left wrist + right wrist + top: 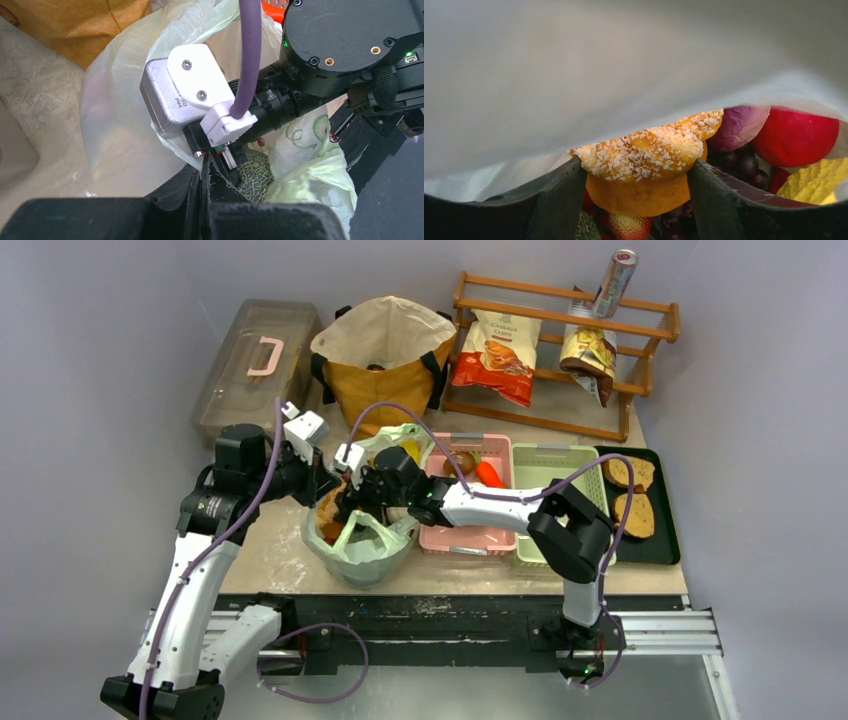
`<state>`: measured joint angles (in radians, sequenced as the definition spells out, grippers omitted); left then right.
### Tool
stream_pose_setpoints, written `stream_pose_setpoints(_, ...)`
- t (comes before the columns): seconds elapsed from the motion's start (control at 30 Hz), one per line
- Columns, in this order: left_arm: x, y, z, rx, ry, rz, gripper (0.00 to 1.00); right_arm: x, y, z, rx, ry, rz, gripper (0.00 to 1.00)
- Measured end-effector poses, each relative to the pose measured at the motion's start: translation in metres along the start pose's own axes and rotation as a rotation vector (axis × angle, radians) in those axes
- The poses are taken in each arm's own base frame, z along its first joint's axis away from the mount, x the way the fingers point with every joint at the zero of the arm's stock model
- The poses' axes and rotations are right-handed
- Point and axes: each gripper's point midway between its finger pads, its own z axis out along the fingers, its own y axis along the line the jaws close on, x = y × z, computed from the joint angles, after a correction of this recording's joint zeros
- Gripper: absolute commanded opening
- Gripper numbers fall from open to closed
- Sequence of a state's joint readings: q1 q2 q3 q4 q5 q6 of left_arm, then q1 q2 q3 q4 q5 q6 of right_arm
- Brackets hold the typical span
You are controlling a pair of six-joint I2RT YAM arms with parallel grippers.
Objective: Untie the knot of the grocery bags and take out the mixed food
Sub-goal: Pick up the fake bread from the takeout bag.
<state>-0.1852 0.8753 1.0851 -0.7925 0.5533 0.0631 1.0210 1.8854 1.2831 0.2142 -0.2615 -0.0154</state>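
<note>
The pale-green plastic bag (365, 545) stands open at the table's near edge; its knot is out of view. My left gripper (212, 162) is shut on the bag's thin rim (120, 125), with a green netted melon (257, 175) just beyond it. My right gripper (639, 170) reaches inside the bag, its jaws wide on either side of a crumb-topped orange muffin (649, 155). Around the muffin lie a purple onion (739, 127), a red fruit (796, 137), yellow cabbage (819, 182), dark grapes (744, 165) and a strawberry (629, 227). The mustard-brown tote (385, 350) stands at the back.
A pink basket (470, 538) holding a carrot (490, 475) sits right of the bag, then a green basket (550, 460) and a black tray (660, 545) of bread. A wooden rack (560, 315) with chip bags and a can (613, 285) is back right. A lidded box (255, 365) is back left.
</note>
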Motion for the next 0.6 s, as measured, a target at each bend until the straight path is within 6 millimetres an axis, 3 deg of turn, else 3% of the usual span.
stream_pose_setpoints(0.13,0.002,0.001,0.001,-0.002,0.008,-0.004,0.0,0.005,-0.002,0.006,0.006,0.0,0.028,0.03)
stream_pose_setpoints(0.17,0.002,0.001,0.001,-0.004,0.008,-0.003,0.0,0.006,-0.002,0.007,0.01,-0.001,0.036,0.0)
stream_pose_setpoints(0.4,0.003,0.004,0.001,-0.017,0.008,-0.004,0.0,-0.001,-0.002,-0.013,0.041,-0.016,0.047,0.0)
stream_pose_setpoints(0.6,0.004,0.01,0.004,-0.043,0.012,-0.007,0.0,-0.044,0.007,-0.053,0.046,-0.115,0.021,0.0)
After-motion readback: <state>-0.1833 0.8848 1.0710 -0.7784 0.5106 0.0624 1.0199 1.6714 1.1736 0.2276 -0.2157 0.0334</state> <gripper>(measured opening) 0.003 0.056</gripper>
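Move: The fake bread lies between the right hand's open fingertips inside the takeout bag, its middle some 3 cm farther left and 1 cm lower. From that hand, the netted melon is about 6 cm back, 2 cm to the right and 5 cm lower; the red ball some 9 cm ahead and 1 cm left; the yellow vegetable about 8 cm ahead and 5 cm right. From the left hand, the bread is roughly 11 cm below, 4 cm back and 2 cm right. The fake bread's sugared crust gets pinched by the right fingers, which close almost fully as the hand sinks a last centimetre into the bag. The hand then turns back up, rising about 7 cm and drawing some 3 cm to the right towards the bag's mouth, keeping its pinch. The left hand stays nearly in place, still shut on the bag's rim. ##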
